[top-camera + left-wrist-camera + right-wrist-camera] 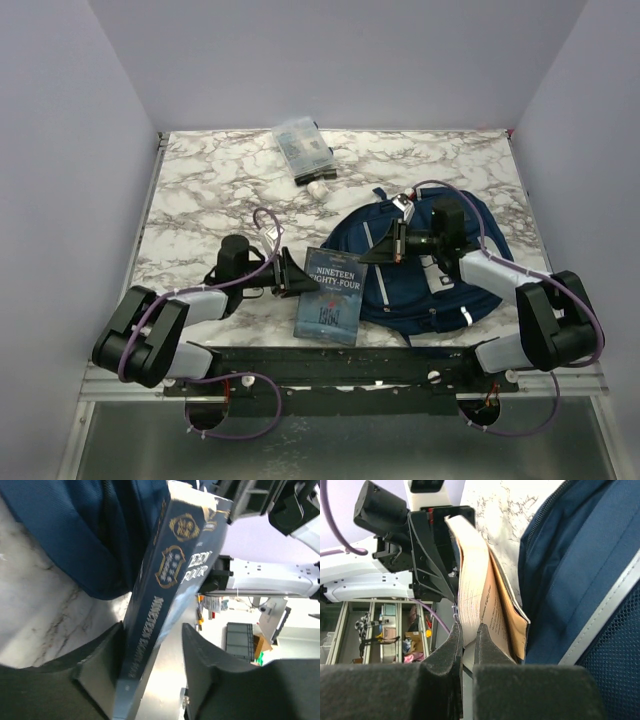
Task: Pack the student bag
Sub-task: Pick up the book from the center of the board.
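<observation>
The student bag (385,295) is a navy backpack lying flat on the right of the marble table, also seen in the left wrist view (75,535) and the right wrist view (570,570). A dark blue paperback, Nineteen Eighty-Four (330,295), is held up over its left edge. My right gripper (469,628) is shut on the cover and a few pages at the book's open edge (472,580). My left gripper (152,627) straddles the spine (160,605): one finger lies against the book, the other stands apart with a gap. In the overhead view the left gripper (302,272) and right gripper (368,255) face each other across the book.
A small clear plastic pouch (302,148) with items inside lies at the back of the table (200,200), with a small white object (317,187) just in front of it. Purple-grey walls close in the table on three sides.
</observation>
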Robot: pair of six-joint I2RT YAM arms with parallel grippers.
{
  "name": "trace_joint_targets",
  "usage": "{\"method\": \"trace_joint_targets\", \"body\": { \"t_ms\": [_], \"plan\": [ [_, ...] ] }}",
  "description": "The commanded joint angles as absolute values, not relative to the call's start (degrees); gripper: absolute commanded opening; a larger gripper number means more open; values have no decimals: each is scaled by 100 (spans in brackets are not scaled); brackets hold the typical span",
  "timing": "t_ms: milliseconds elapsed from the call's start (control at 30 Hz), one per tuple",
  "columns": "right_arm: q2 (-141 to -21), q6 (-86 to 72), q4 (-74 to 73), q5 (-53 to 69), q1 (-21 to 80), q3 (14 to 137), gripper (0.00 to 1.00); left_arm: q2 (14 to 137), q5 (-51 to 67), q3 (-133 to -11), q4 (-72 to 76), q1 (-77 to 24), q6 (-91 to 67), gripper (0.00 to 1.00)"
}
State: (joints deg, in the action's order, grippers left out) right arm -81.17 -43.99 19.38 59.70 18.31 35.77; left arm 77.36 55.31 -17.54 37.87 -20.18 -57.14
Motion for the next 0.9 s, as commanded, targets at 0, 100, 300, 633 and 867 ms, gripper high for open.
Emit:
{"method": "trace_joint_targets", "body": {
  "t_ms": [0,100,300,633,867],
  "plan": [
    [-7941,-4165,1202,5632,1850,3868,0,7682,5904,-1757,4973,-2420,-6295,44],
    [-7792,-3723,286,5059,1855,4139,3,7550,5867,-1560,5745,-2435,-6770,32],
    [-7485,-3003,-1323,4103,1854,4745,44,6839,5840,-1668,5825,-2435,-7407,2],
    [-6527,-2116,-2386,3879,1850,6132,100,5709,5516,-3486,-578,-2660,-4138,0],
    [-6862,-2530,-1679,5831,1947,6540,100,5423,5115,-4685,-3007,-3143,-2568,0]
  ]
}}
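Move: My right hand still has the page side of the Nineteen Eighty-Four book pinched. The book is propped up cover towards me, its middle about 7 cm back, 7 cm to the left and 7 cm below. My left hand, half open, straddles the spine; the book's middle lies some 5 cm right, 2 cm back and 3 cm lower. The backpack's middle is roughly 27 cm right, 9 cm ahead and 8 cm below my left hand. My left fingers shut on the spine, pinching it front and back, as the hand slips a little back and right; then I raise that hand with the book about 11 cm, drifting back towards my base. Meanwhile my right fingers open wide and let go of the page edge, and the right hand edges forward and right, then climbs away some 16 cm, rolling about 25 degrees. ##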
